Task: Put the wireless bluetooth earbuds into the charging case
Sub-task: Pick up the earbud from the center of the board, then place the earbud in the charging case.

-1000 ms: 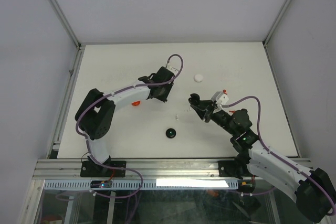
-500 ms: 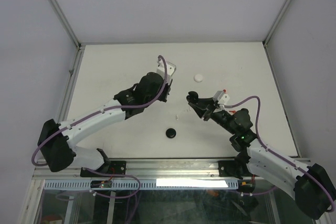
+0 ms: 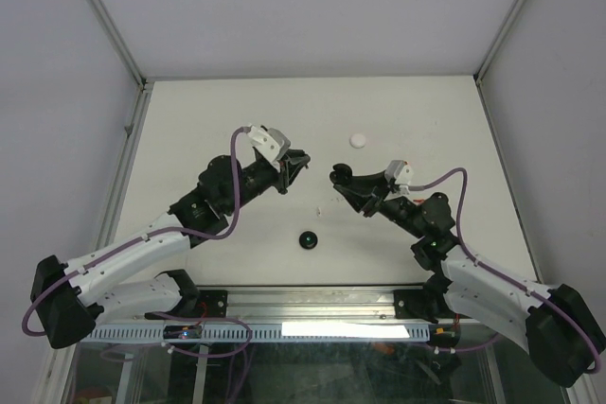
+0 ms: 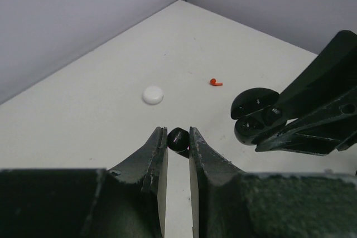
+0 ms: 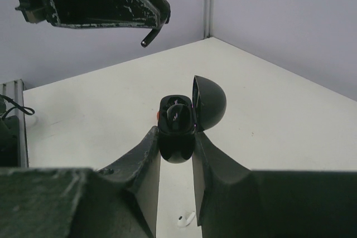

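Note:
My left gripper (image 4: 178,132) is shut on a small black earbud (image 4: 178,139), pinched at the fingertips; in the right wrist view the bud's stem (image 5: 148,38) pokes down from those fingers. My right gripper (image 5: 176,132) is shut on the black charging case (image 5: 177,132), whose lid (image 5: 210,102) stands open, with something dark seated inside. In the top view the left gripper (image 3: 299,167) and the case (image 3: 339,177) face each other a short gap apart, above the table. A white earbud (image 3: 322,206) lies below them. A red earbud (image 4: 216,82) lies farther off.
A white round disc (image 3: 358,140) lies at the back of the white table (image 3: 208,120). A black round disc (image 3: 307,239) lies near the front. Grey walls and metal rails enclose the table on three sides.
The left arm has swung round and pulled back, so its gripper now points right, at the case. The right gripper has edged left with the case.

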Robot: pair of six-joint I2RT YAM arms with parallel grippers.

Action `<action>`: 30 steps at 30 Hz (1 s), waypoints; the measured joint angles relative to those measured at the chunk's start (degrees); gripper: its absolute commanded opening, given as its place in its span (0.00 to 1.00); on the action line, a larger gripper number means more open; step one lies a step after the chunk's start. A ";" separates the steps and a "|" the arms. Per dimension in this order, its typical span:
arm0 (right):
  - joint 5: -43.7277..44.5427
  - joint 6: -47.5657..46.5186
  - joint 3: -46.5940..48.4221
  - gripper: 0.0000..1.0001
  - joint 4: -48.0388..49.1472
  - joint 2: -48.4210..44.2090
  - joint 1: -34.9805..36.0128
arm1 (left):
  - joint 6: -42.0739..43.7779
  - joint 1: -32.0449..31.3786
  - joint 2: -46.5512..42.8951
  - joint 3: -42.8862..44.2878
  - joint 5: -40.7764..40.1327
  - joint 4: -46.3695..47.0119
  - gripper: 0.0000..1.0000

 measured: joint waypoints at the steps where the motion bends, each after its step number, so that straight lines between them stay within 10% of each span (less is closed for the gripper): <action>1: -0.46 0.37 0.20 0.00 0.35 0.13 0.00 | 0.63 0.00 -0.33 -0.79 1.36 1.57 0.13; 30: -8.72 9.90 2.78 0.00 6.64 2.43 0.00 | 14.14 -1.18 2.36 -8.33 26.56 28.61 0.12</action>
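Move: The open charging case, in the right fingers, lies about 8 cm to the left hand's right, 2 cm back and 4 cm lower. Below, some 27 cm down, one white earbud lies 3 cm back and 3 cm right of the left hand, another 3 cm ahead and 9 cm right, and a black round case 10 cm back, straight below otherwise. From the right hand the held black earbud is roughly 9 cm left, 2 cm ahead and 4 cm up. Back, to its right and up, some 9 cm in all, the left hand carries the black earbud over towards the open case, swinging clockwise by 25-30 degrees while its fingertips tilt upward; its grip stays shut. The right hand keeps hold of the case and brings it up, back and a little left, about 5 cm, turning slightly counter-clockwise. ##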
